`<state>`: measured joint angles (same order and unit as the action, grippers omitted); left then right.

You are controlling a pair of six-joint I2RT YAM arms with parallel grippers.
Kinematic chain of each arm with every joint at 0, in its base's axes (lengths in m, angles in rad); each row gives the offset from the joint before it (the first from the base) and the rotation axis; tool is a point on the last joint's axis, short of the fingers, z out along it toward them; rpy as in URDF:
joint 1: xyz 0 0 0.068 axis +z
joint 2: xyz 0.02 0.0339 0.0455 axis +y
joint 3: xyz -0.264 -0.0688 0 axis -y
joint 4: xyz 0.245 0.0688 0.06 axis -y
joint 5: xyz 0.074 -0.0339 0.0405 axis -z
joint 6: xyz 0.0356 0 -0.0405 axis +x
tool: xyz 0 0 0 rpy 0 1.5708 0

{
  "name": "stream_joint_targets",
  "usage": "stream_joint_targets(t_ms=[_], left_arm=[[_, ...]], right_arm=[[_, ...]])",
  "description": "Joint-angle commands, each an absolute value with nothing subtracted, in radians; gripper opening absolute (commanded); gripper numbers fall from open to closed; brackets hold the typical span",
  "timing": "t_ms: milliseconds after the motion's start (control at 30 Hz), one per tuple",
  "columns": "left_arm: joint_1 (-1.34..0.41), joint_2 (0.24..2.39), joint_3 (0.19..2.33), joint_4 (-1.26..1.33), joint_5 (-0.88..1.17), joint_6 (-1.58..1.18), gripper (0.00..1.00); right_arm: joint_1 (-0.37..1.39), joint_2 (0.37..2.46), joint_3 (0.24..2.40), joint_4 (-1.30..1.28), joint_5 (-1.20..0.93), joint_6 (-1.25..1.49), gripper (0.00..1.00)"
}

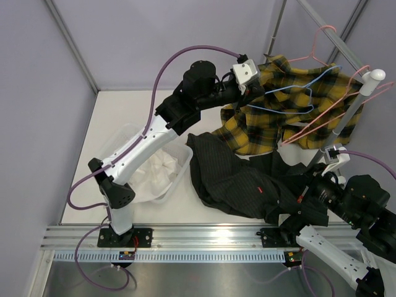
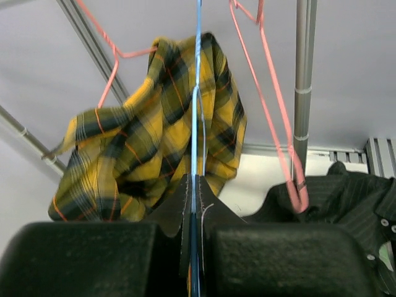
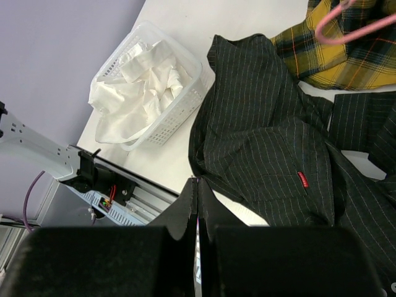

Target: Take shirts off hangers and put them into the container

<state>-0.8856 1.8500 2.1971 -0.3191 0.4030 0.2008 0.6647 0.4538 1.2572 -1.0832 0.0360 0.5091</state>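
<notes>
The yellow-and-black plaid shirt hangs bunched on one of the pink hangers at the back right. My left gripper is shut on a light blue hanger's wire, just left of the plaid cloth. The black pinstriped shirt lies crumpled on the table. Beside it on the left, the white shirt fills the container. My right gripper is shut with nothing showing between its fingers, hovering over the black shirt's near hem.
A white pole with a round knob stands at the right and carries the hangers. Slanted metal frame bars and purple walls close in the back. The mounting rail runs along the near edge.
</notes>
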Motion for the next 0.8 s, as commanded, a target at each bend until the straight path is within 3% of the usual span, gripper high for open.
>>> stream_joint_targets(t_ms=[0,467,767], left_arm=[[-0.882,1.720,2.125,-0.187,0.362,0.195,0.00],[-0.884,1.614,2.065,-0.180,0.322,0.218,0.00],[-0.884,1.787,2.268,-0.180,0.377,0.158,0.00]], right_arm=[[0.664,0.463,1.282,-1.074,0.035,0.492,0.00],[0.663,0.471,1.243,-1.034,0.006,0.492,0.00],[0.664,0.465,1.293,-1.072,0.024,0.492,0.00]])
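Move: The blue hanger, held by one end in the left hand, belongs on the rail: that stretch lies about 17 cm to the left hand's right, 9 cm ahead and 13 cm above. The plaid shirt hangs roughly 14 cm right, 9 cm ahead and 10 cm below the hand; the empty pink hanger sits some 23 cm right, 6 cm back, level with it. From the right hand the rail stretch is 27 cm ahead, 7 cm right and 26 cm up. The blue hanger is lifted by its pinched end: the left hand first dips slightly, then climbs about 7 cm while drawing some 5 cm left and a little back, off the plaid shirt's side. Near the top it starts easing right and forward again. The wrist tilts the fingers up roughly 10 degrees, and they keep their grip. ##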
